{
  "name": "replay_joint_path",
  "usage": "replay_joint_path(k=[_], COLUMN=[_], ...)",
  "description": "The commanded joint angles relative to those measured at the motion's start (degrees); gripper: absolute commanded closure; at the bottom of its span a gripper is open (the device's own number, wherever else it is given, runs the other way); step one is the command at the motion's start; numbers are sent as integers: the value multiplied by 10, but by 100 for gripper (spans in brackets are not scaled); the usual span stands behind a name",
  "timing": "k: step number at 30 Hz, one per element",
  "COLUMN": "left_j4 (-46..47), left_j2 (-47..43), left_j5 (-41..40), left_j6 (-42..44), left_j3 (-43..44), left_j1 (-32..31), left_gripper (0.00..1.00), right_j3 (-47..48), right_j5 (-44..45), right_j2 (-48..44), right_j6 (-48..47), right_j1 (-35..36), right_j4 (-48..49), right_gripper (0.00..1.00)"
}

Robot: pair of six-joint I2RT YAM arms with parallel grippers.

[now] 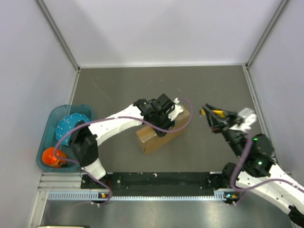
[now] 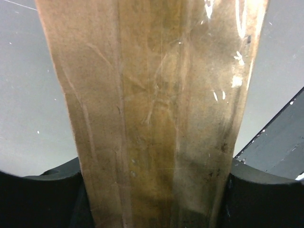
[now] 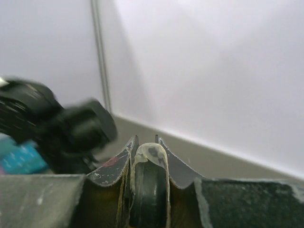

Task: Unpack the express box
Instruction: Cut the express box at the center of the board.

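The express box (image 1: 154, 137), plain brown cardboard, sits mid-table, tilted up on one edge. My left gripper (image 1: 164, 116) comes down over its top edge and is shut on it. In the left wrist view the box (image 2: 152, 114) fills the space between the two black fingers (image 2: 42, 199). My right gripper (image 1: 216, 118) hovers to the right of the box, apart from it, shut on a small yellow and black utility knife (image 1: 213, 112). In the right wrist view the knife (image 3: 149, 185) is pinched between the fingers, pointing toward the back wall.
A teal bin (image 1: 50, 137) at the left edge holds a blue disc (image 1: 69, 124) and an orange object (image 1: 51, 156). White walls enclose the grey table (image 1: 118, 90) on three sides. A black rail (image 1: 156, 180) runs along the near edge between the arm bases.
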Motion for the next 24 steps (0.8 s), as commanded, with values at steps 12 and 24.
replay_joint_path(k=[12, 24], left_j4=[30, -18], left_j2=[123, 199], left_j5=[-223, -245], left_j6=[6, -40], left_j3=[99, 145], left_j1=[56, 59], left_gripper=[100, 100], right_j3=[102, 65], right_j5=[-371, -254], right_j2=[89, 282], right_j6=[75, -78], right_j1=[21, 138], right_j4=[-65, 167], right_gripper=[100, 100])
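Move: The box stands on its narrow side in the left gripper, its middle about 5 cm below that hand. From the right gripper, which already holds the yellow knife high up, the box's middle is some 15 cm to the left, about 1 cm ahead and roughly 28 cm below; its near-left end lies about 23 cm left, 4 cm back and 27 cm below. Bring the left gripper, still clamping the box across its narrow side, about 10 cm forward at an even height, swinging it some 15 degrees counter-clockwise and tipping the fingers forward. Meanwhile loop the right gripper with the held knife up and back, then sweep it left and down towards the box's near-left end, some 16 cm left in all, turning until its fingers point mainly left. ##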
